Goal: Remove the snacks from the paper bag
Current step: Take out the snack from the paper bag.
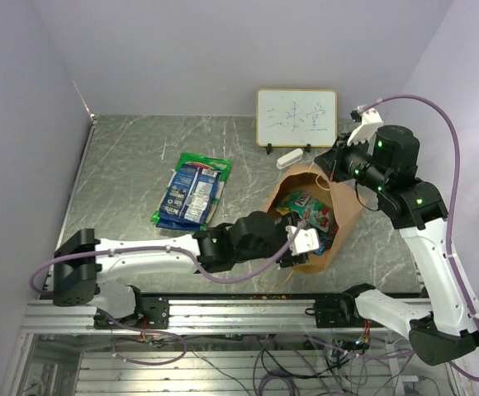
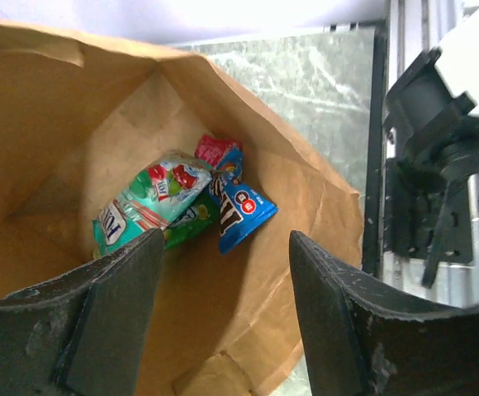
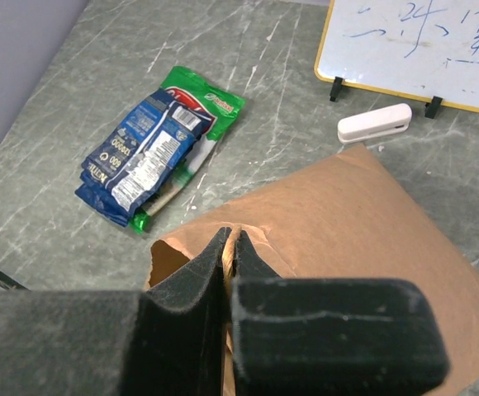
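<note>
The brown paper bag (image 1: 344,208) lies on the table with its mouth facing the near left. My right gripper (image 1: 332,167) is shut on the bag's upper rim (image 3: 322,223), the paper pinched between its fingertips (image 3: 231,239). My left gripper (image 1: 299,241) is at the mouth, open, with nothing between its fingers (image 2: 223,243). Deep inside the bag (image 2: 58,124) lie snacks: a teal pack (image 2: 144,206), a blue pack (image 2: 244,213), a red one (image 2: 213,150) and a green one (image 2: 192,224). A green chip bag under a dark blue bag (image 1: 192,191) lies on the table to the left (image 3: 144,153).
A small framed whiteboard (image 1: 296,118) stands at the back behind the bag, with a white eraser (image 1: 290,157) in front of it (image 3: 374,124). The grey marbled tabletop (image 1: 124,173) ends at a metal rail along the near edge (image 1: 223,313).
</note>
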`<state>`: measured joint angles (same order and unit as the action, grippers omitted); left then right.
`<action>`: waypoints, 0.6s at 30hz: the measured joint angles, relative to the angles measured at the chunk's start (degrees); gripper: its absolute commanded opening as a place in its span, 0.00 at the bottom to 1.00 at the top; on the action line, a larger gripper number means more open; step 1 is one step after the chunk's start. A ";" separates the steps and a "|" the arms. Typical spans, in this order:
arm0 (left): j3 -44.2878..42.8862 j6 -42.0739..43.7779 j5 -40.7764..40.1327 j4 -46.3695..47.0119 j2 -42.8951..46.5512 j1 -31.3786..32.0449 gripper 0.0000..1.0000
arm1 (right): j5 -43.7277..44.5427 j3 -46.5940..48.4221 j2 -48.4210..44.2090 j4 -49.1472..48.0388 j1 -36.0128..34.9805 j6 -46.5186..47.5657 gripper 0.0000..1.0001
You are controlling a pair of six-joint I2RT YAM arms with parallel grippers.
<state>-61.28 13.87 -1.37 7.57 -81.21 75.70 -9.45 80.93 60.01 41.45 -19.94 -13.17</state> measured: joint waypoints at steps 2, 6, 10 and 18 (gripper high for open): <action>0.00 1.75 -0.20 0.90 -2.67 0.55 0.72 | -0.02 0.00 -0.11 0.02 -0.02 -0.20 0.00; -0.09 5.38 -0.26 3.43 -9.77 0.94 0.74 | -0.07 0.02 -0.07 0.17 -0.02 -0.28 0.00; -1.49 8.50 -0.48 3.39 -16.31 1.07 0.77 | -0.17 0.02 0.17 0.20 0.00 -0.15 0.00; -6.16 11.52 -0.98 3.52 -23.63 -0.07 0.78 | -0.39 0.44 0.83 0.50 -0.02 0.33 0.00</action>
<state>-67.44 25.39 -2.35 11.09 -104.84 75.64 -9.85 81.36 60.84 41.95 -19.97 -12.84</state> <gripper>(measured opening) 0.774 0.006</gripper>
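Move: The small blue packet deep in the paper bag lies about 8 cm ahead of the left hand, 9 cm to its right and 21 cm below. The teal pack is some 15 cm ahead and 6 cm right, the red packet 11 cm ahead and 13 cm right, both about as deep. From the right hand, the blue packet is about 7 cm back, 6 cm left and 32 cm below. Downward into the mouth of the paper bag goes the open left hand, sinking about 13 cm while edging 5 or 6 cm to the right towards the small blue packet; the descent levels off as it eases slightly forward. Its fingers tip some 20 degrees further down and stay wide open. The right hand keeps its pinch on the bag's handle and holds still. ##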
